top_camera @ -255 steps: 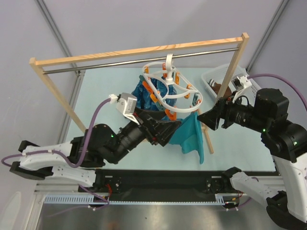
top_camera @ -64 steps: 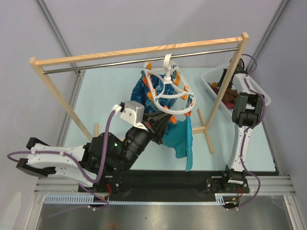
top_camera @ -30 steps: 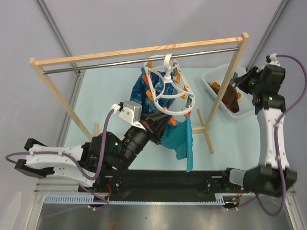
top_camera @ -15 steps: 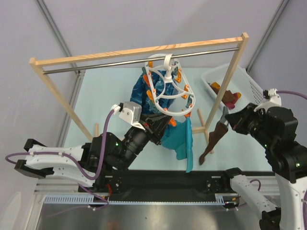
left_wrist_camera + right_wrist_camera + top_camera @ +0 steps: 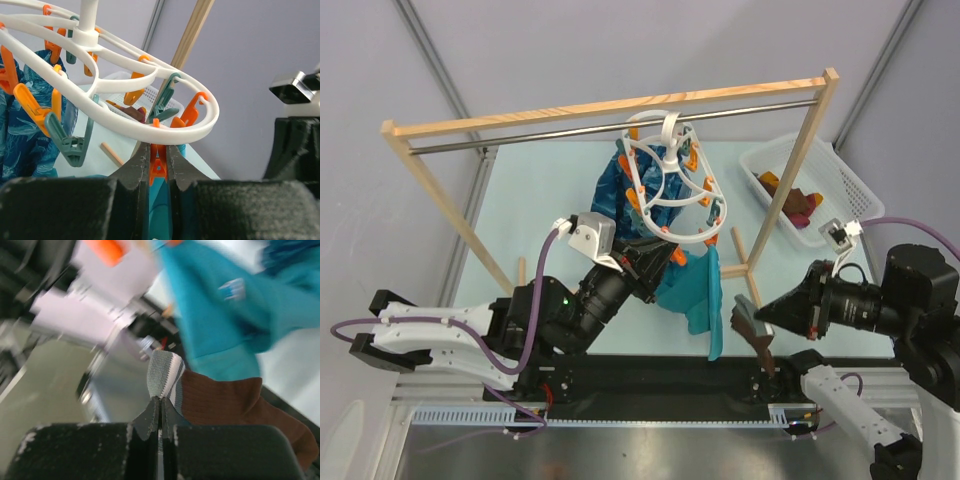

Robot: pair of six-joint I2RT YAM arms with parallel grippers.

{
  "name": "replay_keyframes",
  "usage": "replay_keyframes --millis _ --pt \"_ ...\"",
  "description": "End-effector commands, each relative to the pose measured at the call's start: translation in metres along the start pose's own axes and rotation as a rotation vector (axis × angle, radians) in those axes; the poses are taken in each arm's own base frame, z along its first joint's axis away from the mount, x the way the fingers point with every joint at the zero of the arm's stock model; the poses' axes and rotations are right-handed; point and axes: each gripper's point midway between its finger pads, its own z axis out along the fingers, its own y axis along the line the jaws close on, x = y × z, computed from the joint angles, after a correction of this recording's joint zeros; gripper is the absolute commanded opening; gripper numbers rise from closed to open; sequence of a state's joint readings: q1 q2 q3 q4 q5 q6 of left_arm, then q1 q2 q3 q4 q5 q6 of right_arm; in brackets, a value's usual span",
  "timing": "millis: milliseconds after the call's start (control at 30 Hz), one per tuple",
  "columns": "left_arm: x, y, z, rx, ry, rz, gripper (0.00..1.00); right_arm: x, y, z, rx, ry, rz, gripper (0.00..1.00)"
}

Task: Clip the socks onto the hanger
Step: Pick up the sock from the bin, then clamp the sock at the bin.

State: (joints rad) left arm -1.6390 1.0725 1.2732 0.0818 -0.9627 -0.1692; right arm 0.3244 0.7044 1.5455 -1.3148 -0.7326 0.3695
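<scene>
The white ring hanger hangs by its hook from the rack's metal bar, with orange and grey-teal clips dangling. My left gripper is under its near rim, shut on an orange clip, its jaws squeezing the clip's sides just below the hanger ring. My right gripper is shut on the grey-and-white cuff of the dark brown sock, which hangs low at the front, right of the hanger. Striped socks lie in the white basket.
The wooden-framed rack with its metal bar spans the table; its right foot lies between hanger and basket. A teal cloth and a blue patterned cloth hang from the hanger.
My right arm has lifted the dark brown sock out of the basket and swung it down to the front, toward the hanger. My left arm holds still on the clip.
</scene>
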Motion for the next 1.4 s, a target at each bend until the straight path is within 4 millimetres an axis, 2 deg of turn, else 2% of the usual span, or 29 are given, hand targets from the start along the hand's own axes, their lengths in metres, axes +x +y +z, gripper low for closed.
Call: replay_keyframes --millis 0,133,233,367,400,433,600,667,700,833,1000,1200,1367 --pt "-0.011 0.006 -0.001 -0.021 -0.012 -0.036 0.0 0.02 0.044 -0.012 -0.263 0.116 -0.041 0.0" --pt "-0.012 0.004 -0.001 -0.018 -0.011 -0.036 0.0 0.027 0.058 -0.015 -0.371 0.21 -0.044 0.0" --pt "-0.013 0.004 -0.001 -0.016 -0.011 -0.053 0.0 0.019 0.07 -0.013 -0.438 0.24 -0.04 0.0" --pt "-0.012 0.005 -0.001 -0.033 0.002 -0.075 0.0 0.003 0.068 0.004 -0.436 0.204 -0.031 0.0" --pt "-0.014 0.005 -0.001 -0.038 -0.002 -0.09 0.0 0.008 0.059 0.014 -0.43 0.213 0.009 0.0" --pt "-0.013 0.005 -0.002 -0.043 0.01 -0.108 0.0 0.001 0.06 0.019 -0.443 0.176 -0.01 0.0" --pt "-0.013 0.002 -0.003 -0.057 0.035 -0.187 0.0 -0.016 0.038 0.044 -0.355 0.065 0.011 0.0" --pt "-0.014 0.002 -0.004 -0.054 0.037 -0.208 0.0 -0.023 0.039 0.046 -0.367 0.014 0.001 0.0" --pt "-0.015 0.001 -0.004 -0.049 0.037 -0.218 0.0 -0.033 0.043 0.043 -0.378 -0.057 -0.025 0.0" --pt "-0.013 -0.001 -0.005 -0.039 0.044 -0.238 0.0 -0.042 0.047 0.046 -0.417 -0.112 0.008 0.0" --pt "-0.016 -0.002 -0.006 -0.028 0.042 -0.274 0.0 -0.044 0.037 0.055 -0.383 -0.141 -0.001 0.0" --pt "-0.017 -0.008 -0.006 -0.005 0.042 -0.306 0.0 -0.051 0.034 0.063 -0.385 -0.187 -0.024 0.0" --pt "-0.017 -0.01 -0.005 0.0 0.041 -0.319 0.0 -0.05 0.042 0.065 -0.411 -0.198 -0.057 0.0"
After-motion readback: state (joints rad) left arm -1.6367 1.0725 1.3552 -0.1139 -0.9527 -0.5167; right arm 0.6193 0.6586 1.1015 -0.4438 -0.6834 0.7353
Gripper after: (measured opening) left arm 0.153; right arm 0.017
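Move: The orange clip that the left hand squeezes, where the right hand takes the pinched brown sock, lies some 13 cm left, 7 cm ahead and 6 cm above the right hand. The teal sock hangs about 9 cm left and 4 cm ahead, slightly lower; the white hanger's middle is roughly 13 cm left, 15 cm ahead and 10 cm higher. For the left hand, that clip is right at its fingertips. Still pinching the brown sock by its striped cuff, the right hand first draws back about 5 cm while turning counter-clockwise, then comes round forward and left past the teal sock's near side towards the orange clip, ending around 7 cm left, 4 cm forward and slightly higher, its fingers tipped up some 20 degrees to nearly level. The left hand stays almost in place with its squeeze on the clip and rolls it about 15 degrees, counter-clockwise as seen from behind that hand. ##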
